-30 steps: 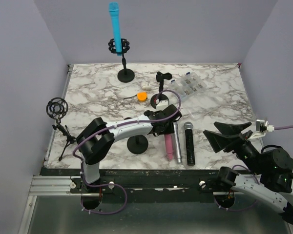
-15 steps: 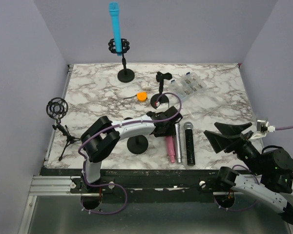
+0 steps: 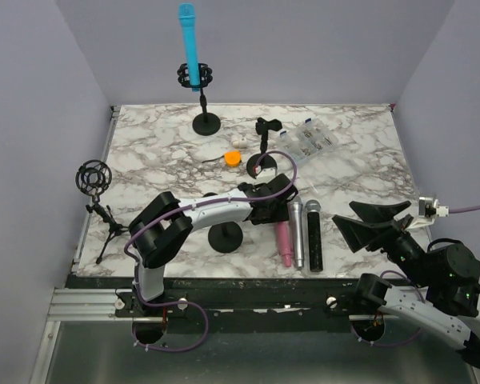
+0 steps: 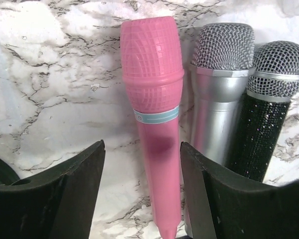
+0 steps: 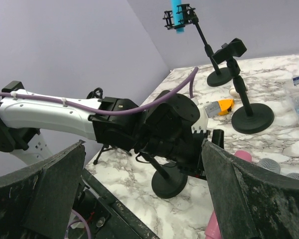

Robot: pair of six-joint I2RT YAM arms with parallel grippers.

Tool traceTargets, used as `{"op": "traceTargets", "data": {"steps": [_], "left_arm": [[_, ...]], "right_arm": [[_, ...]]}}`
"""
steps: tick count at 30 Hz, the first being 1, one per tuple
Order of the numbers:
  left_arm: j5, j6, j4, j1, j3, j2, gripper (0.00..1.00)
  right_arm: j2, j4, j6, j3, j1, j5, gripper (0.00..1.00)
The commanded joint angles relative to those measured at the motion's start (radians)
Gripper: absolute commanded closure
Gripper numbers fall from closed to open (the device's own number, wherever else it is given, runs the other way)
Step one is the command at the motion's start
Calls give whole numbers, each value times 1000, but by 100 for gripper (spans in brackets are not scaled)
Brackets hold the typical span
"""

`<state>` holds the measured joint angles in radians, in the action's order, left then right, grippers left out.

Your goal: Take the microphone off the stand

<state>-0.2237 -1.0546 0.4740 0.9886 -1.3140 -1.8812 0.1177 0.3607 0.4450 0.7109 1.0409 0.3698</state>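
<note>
A pink microphone (image 3: 283, 242) lies flat on the marble table, beside a silver microphone (image 3: 295, 232) and a black glitter microphone (image 3: 313, 236). My left gripper (image 3: 273, 208) is open and low over the pink microphone's (image 4: 154, 99) handle. The handle lies between the fingers (image 4: 65, 194) with a gap on one side only. A blue microphone (image 3: 190, 44) stands upright in a stand (image 3: 206, 120) at the back. My right gripper (image 3: 376, 220) is open and empty, raised at the near right.
An empty round-base stand (image 3: 225, 237) stands just left of the left gripper. A clip stand (image 3: 263, 152), an orange object (image 3: 234, 158) and a clear plastic box (image 3: 310, 142) sit mid-table. A tripod shock mount (image 3: 96, 184) stands at the left edge.
The left gripper has shifted slightly, and the three lying microphones have slid a little to the right. The right arm has not moved.
</note>
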Motion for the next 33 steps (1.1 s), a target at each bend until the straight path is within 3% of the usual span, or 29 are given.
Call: {"op": "traceTargets", "data": {"steps": [1, 9, 15, 18, 23, 27, 30, 33], "left_arm": [[-5, 48, 7, 3, 4, 89, 39], [141, 244, -33, 13, -51, 231, 35], [384, 507, -33, 13, -80, 432, 28], [427, 626, 1, 13, -21, 577, 27], [288, 720, 179, 11, 52, 844, 27], [-18, 663, 391, 1, 20, 934, 16], [-150, 587, 492, -16, 44, 957, 7], [-65, 490, 460, -100, 138, 1012, 3]], "right_arm": [[12, -9, 4, -15, 5, -15, 0], [8, 0, 10, -18, 5, 11, 0], [7, 6, 15, -28, 6, 26, 0], [5, 4, 17, -31, 5, 29, 0], [3, 3, 16, -34, 5, 32, 0], [11, -10, 10, -43, 6, 29, 0], [27, -21, 10, -47, 6, 32, 0], [43, -35, 18, -46, 6, 26, 0]]}}
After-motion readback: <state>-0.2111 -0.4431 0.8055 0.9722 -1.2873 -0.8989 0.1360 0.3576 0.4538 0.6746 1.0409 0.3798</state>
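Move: The empty black stand, its clip open, stands some 17 cm to the left hand's left and 4 cm back, its middle about 6 cm higher. The pink microphone lies right under the opened left fingers, about 1 cm down and 2 cm back, with the silver one 4 cm and the black one 9 cm to the hand's right, both 2 to 3 cm back. From the right hand that stand is about 29 cm left, 9 cm ahead and 23 cm below. The pink microphone, already let go, is left lying as the left hand lifts off it almost straight up, then keeps rising to nearly 30 cm while drawing back and finally sweeping some 16 cm left, above the empty stand's clip. The hand turns clockwise and its fingers tip up from pointing down by about 35 degrees, opening to nearly full width. ##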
